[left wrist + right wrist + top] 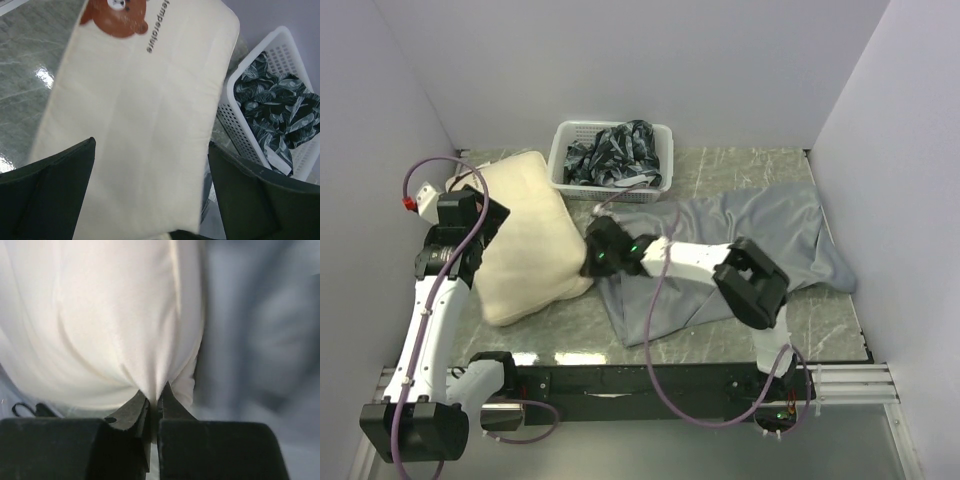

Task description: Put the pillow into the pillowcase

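Note:
The cream pillow lies at the left of the table, and its bear face shows at the end farthest from the left wrist camera. The grey pillowcase is spread out to its right. My right gripper is at the pillow's near right corner. In the right wrist view this gripper is shut on a pinch of cream pillow fabric, with the pillowcase beside it. My left gripper hovers over the pillow's left side. Its jaws stand wide open above the pillow, holding nothing.
A white basket holding a dark patterned cloth stands at the back, just beyond the pillow's far end. From the left wrist the basket appears right of the pillow. White walls close in the marble table on three sides.

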Robot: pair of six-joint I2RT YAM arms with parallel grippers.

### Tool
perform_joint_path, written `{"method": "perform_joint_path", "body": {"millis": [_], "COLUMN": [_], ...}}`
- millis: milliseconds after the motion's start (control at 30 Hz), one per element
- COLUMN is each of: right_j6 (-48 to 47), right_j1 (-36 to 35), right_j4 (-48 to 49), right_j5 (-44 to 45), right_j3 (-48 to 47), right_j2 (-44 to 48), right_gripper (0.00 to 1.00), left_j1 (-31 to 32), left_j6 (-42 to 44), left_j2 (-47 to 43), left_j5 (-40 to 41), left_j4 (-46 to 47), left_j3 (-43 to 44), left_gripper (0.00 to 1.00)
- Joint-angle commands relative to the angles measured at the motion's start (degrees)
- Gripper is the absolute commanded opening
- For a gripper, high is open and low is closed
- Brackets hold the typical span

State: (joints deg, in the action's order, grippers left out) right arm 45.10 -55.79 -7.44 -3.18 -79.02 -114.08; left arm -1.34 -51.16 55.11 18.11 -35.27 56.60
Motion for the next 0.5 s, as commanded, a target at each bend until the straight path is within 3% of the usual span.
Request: {"method": "perform_joint_path", "body": {"millis": [0,233,333,467], "right_j6": [-4.84,-5.46,-5.11,-5.9], "right_j1": [8.92,16.75,18.87,19.4], "right_j4": [-6.17,-8.46,-9.34,-11.53], "right_j5": [0.1,-4.73,-6.48,-7.72], "right_j3": [1.77,-0.78,-2.27,-5.25], "right_j2": [8.17,9.58,9.4,8.62], "right_gripper": [0.0,0.0,0.0,0.0], "left_j1": [-0.33,-0.33,-0.41,-0.41], "left_j6": [-2.89,-11.33,-13.97,-16.6], "left_j2": [0.52,4.12,6.67,11.24], "left_j5": [3.77,12.03,10.99,3.01], "left_j4": [-0.5,-3.85,-1.66,5.8], "left_j3": [-0.17,-6.76,-9.31,-14.39], "left_gripper": [0.99,0.99,0.99,0.99]}}
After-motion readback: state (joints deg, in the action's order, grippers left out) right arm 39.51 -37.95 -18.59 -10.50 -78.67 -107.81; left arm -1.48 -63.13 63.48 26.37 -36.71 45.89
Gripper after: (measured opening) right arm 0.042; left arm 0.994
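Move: From the left hand, open above the pillow, the pillow's middle lies about 4 cm ahead, 9 cm right and 18 cm below; the basket is some 24 cm ahead, 34 cm right and 16 cm lower. The right hand already pinches the pillow's right near part, with the pillow's middle 7 cm ahead, 18 cm left and 4 cm below it. The pillowcase's middle lies roughly 2 cm ahead, 34 cm right and 6 cm below it, the basket about 25 cm ahead, 5 cm right and 2 cm lower. Keep the right gripper shut on the bunched pillow and drag it quickly right and forward, about 14 cm in all, over the left end of the pillowcase, easing off as you arrive. Meanwhile sink the open left gripper some 11 cm towards the pillow's left edge, drifting slightly back and left while the fingers tip further down and swing counter-clockwise. ##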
